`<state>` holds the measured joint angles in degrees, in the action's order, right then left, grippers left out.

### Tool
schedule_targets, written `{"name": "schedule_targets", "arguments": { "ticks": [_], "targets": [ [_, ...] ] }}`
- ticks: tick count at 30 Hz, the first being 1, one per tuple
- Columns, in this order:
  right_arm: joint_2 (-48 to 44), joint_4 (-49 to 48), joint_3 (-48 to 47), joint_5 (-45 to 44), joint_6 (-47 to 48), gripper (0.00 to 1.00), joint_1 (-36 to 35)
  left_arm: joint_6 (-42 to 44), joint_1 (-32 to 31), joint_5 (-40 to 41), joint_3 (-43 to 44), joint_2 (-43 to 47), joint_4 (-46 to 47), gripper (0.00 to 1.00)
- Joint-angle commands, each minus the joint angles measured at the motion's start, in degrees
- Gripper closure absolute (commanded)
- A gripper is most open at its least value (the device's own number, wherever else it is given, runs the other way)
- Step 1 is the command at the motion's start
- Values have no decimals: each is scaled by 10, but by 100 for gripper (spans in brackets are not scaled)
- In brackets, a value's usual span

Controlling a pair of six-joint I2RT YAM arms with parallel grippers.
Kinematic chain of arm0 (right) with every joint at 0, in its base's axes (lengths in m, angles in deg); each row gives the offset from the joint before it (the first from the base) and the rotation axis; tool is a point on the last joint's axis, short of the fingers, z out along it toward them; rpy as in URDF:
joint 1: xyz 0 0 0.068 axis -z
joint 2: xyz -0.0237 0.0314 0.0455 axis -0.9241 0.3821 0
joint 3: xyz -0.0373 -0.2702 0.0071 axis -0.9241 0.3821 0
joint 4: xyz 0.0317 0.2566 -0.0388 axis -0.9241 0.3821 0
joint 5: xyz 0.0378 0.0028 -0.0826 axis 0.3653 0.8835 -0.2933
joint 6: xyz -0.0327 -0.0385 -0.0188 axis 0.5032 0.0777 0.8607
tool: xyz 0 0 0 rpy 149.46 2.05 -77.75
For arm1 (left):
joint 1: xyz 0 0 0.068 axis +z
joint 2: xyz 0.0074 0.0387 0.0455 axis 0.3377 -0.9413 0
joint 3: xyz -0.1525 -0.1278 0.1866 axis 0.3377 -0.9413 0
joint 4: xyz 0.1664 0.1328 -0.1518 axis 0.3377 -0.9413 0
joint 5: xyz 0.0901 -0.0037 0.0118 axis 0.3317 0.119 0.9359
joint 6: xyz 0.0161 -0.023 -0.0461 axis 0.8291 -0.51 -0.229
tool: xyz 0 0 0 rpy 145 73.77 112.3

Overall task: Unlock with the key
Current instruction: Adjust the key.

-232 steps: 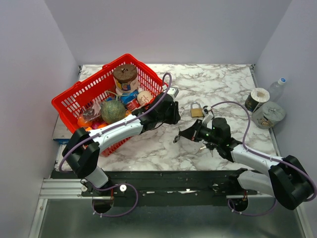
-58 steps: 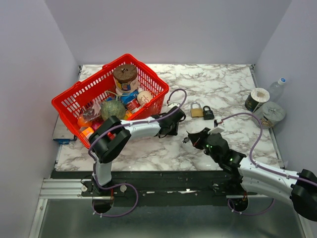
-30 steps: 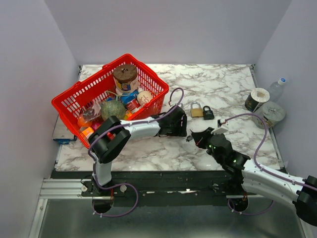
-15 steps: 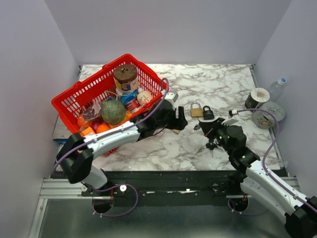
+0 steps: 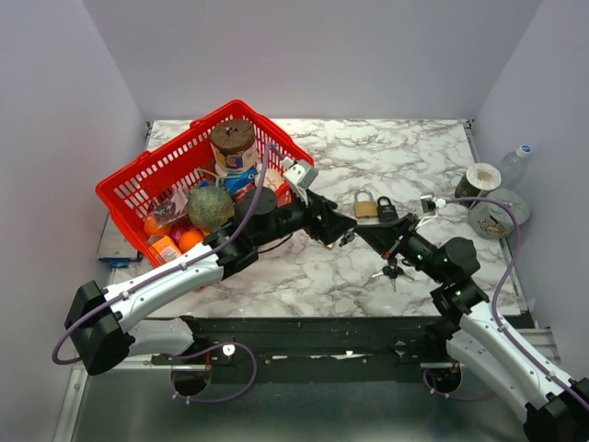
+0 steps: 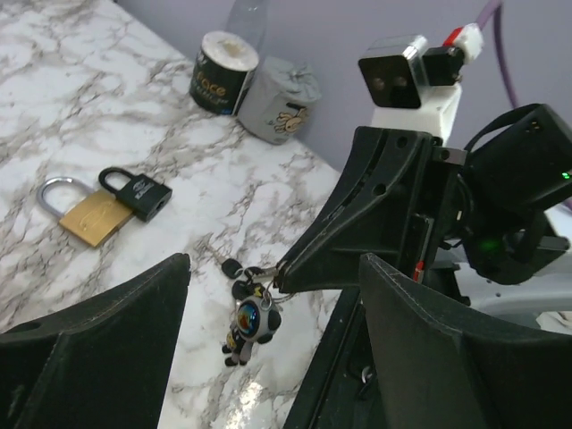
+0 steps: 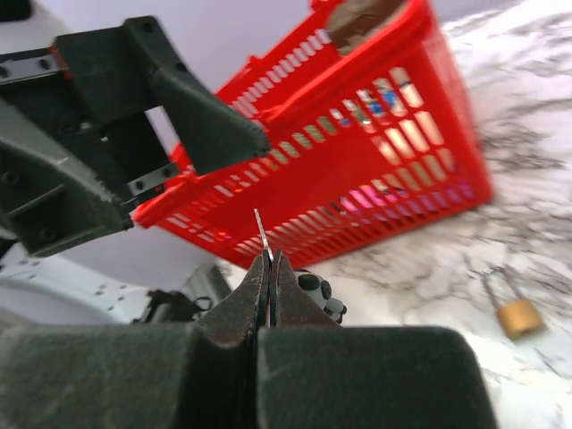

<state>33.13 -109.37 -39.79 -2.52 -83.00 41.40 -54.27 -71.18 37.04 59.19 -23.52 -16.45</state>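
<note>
My right gripper is shut on a thin key, whose blade pokes up past the tips. A small round charm figure hangs below the right gripper. That charm dangles well above the marble. My left gripper is open, its fingers to either side of the right gripper's tip, touching nothing. A brass padlock and a black padlock lie side by side on the table beyond both grippers.
A red basket full of groceries stands at the left back. At the right edge are a tape roll, a grey tin and a bottle. The table's front edge runs below both arms.
The left arm has lifted and swung right, its jaws now open around the right gripper's tip. The right gripper has risen higher with the key and its charm.
</note>
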Motion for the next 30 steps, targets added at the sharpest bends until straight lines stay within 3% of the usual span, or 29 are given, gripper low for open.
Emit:
{"name": "schedule_targets", "arguments": {
  "ticks": [1,6,14,18,22,28,30],
  "targets": [
    [11,-105,-20,93,-50,99,3,16,4,-47,-8,17,41,17],
    [12,-135,-20,103,-68,99,2,-5,5,-95,-6,2,63,24],
    [10,-154,-11,94,-83,99,3,-39,5,-126,-16,-9,98,48],
    [13,-164,-7,91,-89,99,4,-45,5,-136,-16,-14,104,51],
    [20,-167,-6,91,-89,99,5,-48,5,-133,-17,-15,106,79],
    [26,-167,2,90,-85,99,5,-45,5,-122,-14,-15,96,100],
    [27,-167,4,91,-83,99,6,-43,5,-114,-14,-12,91,100]
  ]
}}
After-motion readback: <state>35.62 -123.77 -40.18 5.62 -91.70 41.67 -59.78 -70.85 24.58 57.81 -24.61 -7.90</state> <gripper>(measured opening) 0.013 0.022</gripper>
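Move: The key is held in the right fingertips, about 4 cm to the right of the open left gripper and 3 cm below it, level fore and aft. Its charm hangs some 3 cm below the key. On the table nearly 30 cm below, the loose keys lie about 3 cm back and 15 cm right of the left hand, and the black padlock 15 cm ahead and 16 cm right. From the right hand, the left fingers are about 5 cm left and 3 cm up. Lift the key with the right gripper about 5 cm, drawing it back some 3 cm and keeping it pinched, to bring it up between the left fingers. Meanwhile ease the left gripper back about 3.5 cm and slightly up and right, turning it some 10 degrees clockwise, and shut its wide-open fingers on the protruding blade. ##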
